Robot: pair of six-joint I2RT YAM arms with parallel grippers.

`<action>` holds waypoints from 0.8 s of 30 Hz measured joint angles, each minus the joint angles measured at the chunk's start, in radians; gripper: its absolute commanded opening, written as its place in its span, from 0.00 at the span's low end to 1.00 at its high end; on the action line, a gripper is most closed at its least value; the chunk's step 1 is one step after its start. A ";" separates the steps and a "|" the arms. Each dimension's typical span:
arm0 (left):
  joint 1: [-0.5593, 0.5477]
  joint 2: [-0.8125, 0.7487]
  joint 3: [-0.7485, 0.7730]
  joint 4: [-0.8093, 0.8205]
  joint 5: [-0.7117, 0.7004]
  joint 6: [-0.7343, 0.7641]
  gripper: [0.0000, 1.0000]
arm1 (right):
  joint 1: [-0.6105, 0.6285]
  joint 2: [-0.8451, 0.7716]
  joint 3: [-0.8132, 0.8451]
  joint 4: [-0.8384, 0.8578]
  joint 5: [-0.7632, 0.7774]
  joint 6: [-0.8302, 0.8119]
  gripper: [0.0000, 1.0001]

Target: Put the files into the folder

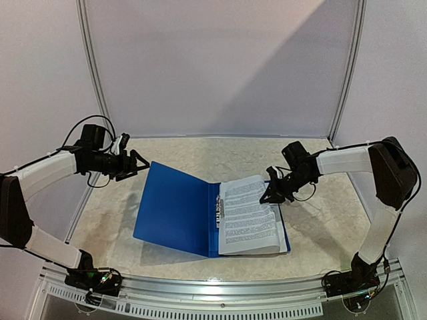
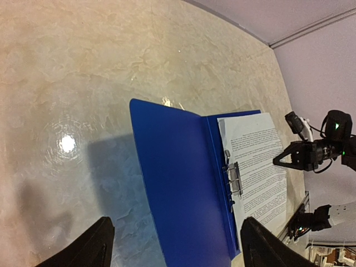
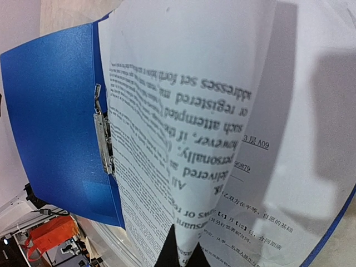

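Note:
The dark-blue folder [image 1: 175,210] lies open on the table, its left cover raised at a slant. A metal clip [image 1: 218,212] runs along the spine. The files [image 1: 248,217], white sheets of small black print, rest on the right half. My right gripper [image 1: 270,195] is shut on the far right edge of the top sheet [image 3: 183,111], which curls up off the sheet [image 3: 289,167] beneath; the fingertips [image 3: 186,253] pinch the paper. My left gripper [image 1: 143,163] hangs open, up and left of the raised cover [image 2: 183,189], with nothing between its fingers [image 2: 103,239].
The tabletop [image 1: 307,227] is pale marble-patterned. A metal rail [image 1: 220,290] runs along the near edge between the arm bases. White walls and curved poles [image 1: 93,73] close in the back and sides. An orange object [image 3: 50,233] lies beyond the table edge.

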 measured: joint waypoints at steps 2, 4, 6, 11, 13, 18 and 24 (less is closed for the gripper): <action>0.000 0.000 0.000 0.000 0.000 0.000 0.80 | 0.000 0.000 0.001 -0.001 0.003 -0.001 0.13; 0.000 0.000 0.000 0.000 0.000 0.000 0.80 | 0.000 0.001 0.002 -0.003 0.008 -0.003 0.24; 0.000 0.000 0.000 0.000 0.000 0.001 0.80 | 0.000 0.001 0.006 -0.010 0.015 -0.009 0.42; 0.000 0.000 0.000 0.000 0.000 0.001 0.80 | 0.000 0.001 0.019 -0.042 0.034 -0.018 0.78; 0.000 0.000 0.000 0.000 0.000 0.001 0.80 | 0.000 0.001 0.029 -0.066 0.047 -0.023 0.98; 0.000 0.000 0.000 0.000 0.000 0.001 0.80 | 0.001 -0.001 0.075 -0.142 0.106 -0.044 0.99; 0.000 0.000 0.000 0.000 0.000 0.002 0.80 | 0.007 -0.011 0.126 -0.236 0.196 -0.063 0.99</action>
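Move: The right hand still pinches the right edge of the top file. Its place is on the other files on the folder's right half, whose middle lies about 7 cm to the left, 4 cm back and 4 cm below. The metal clip is some 18 cm to the left, about 1 cm back; the blue cover's middle is about 33 cm left, level with the hand. From the left hand that place is roughly 42 cm to the right, 8 cm back and 16 cm below. The right hand lets go of the top file's curled right edge, its shut fingers spreading wide. It hardly shifts at first, then backs off to the right by about 2.5 cm, rising and edging forward about a centimetre each, while the wrist tips some 10 degrees so the fingers point more steeply down. ##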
